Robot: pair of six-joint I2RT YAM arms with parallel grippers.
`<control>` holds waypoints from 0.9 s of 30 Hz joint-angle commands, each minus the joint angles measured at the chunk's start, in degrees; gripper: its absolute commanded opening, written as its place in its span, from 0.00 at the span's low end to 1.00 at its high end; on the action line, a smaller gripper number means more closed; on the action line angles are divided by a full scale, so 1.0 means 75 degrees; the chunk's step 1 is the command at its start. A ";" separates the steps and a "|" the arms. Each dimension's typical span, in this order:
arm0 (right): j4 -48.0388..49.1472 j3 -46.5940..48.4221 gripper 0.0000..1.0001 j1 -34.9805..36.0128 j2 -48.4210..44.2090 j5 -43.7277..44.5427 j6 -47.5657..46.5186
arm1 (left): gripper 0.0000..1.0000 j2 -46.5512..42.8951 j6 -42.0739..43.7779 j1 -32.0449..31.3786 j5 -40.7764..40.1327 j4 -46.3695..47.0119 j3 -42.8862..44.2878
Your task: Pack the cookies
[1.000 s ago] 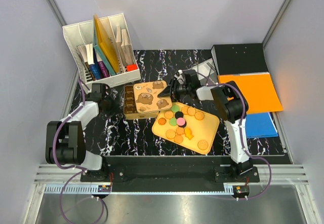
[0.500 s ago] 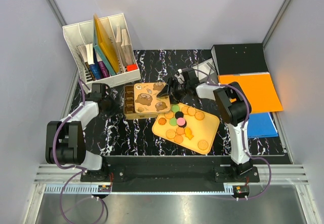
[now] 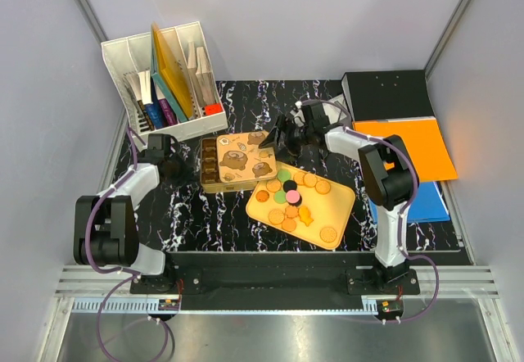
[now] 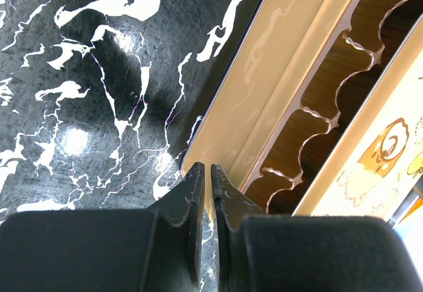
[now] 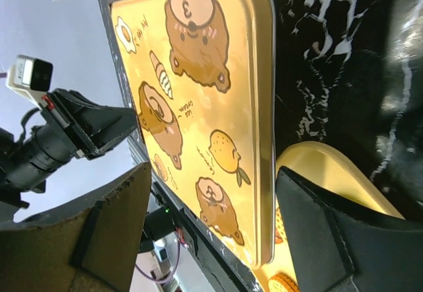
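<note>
The cookies [image 3: 291,196], mostly tan discs with two green, a pink and two dark ones, lie on a yellow tray [image 3: 340,214]. Left of it stands a gold tin [image 3: 210,165] with empty brown scalloped compartments [image 4: 330,100]. Its bear-printed lid [image 3: 243,157] [image 5: 192,94] lies askew over the tin's right part, leaving the left column uncovered. My right gripper [image 3: 277,139] [image 5: 215,173] stands open at the lid's right edge, holding nothing. My left gripper [image 3: 178,168] [image 4: 203,173] is shut, its tips against the tin's left wall.
A white file organizer [image 3: 164,75] with books stands at the back left. Black [image 3: 385,93], orange [image 3: 413,149] and blue [image 3: 422,202] folders lie at the right. The tray's far edge [image 5: 317,166] sits close under the lid's corner.
My right gripper's jaws have opened wide and let go of the lid, which now rests on the tin. The right arm's elbow swung to the right. The left arm stayed put.
</note>
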 commanded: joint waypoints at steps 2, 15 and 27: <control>-0.0309 -0.0103 0.84 -0.0304 -0.0683 0.0144 -0.0423 | 0.11 0.0010 0.0029 -0.0002 0.0429 0.0250 0.0335; -0.0414 -0.0408 0.58 -0.0456 -0.0811 0.0998 -0.0540 | 0.11 -0.0048 0.0041 -0.0002 0.0441 0.0262 0.0312; -0.2089 0.0598 0.08 -0.0702 -0.0754 0.2734 -0.1501 | 0.11 -0.0095 -0.0006 0.0022 0.0406 0.0227 0.0359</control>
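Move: The lid lies loosely on the cookie box, overhanging to the right. Its middle is about 6 cm left of the right hand, 4 cm back and 3 cm lower. The box's middle is some 10 cm left and 6 cm back. The cookie tray lies about 17 cm back and 9 cm right; a grey case is roughly 4 cm ahead and 16 cm right. From the left hand, the lid is about 16 cm right and 5 cm ahead, near hand height. The lid is left on the box as the right hand, its fingers already wide open around the lid's right edge, draws away to the right by about 7.5 cm and a little forward, rising slightly, then sinking again. On the way the fingers close most of the way, and the wrist turns some 20 degrees, clockwise and with the fingertips pointing more steeply down. ##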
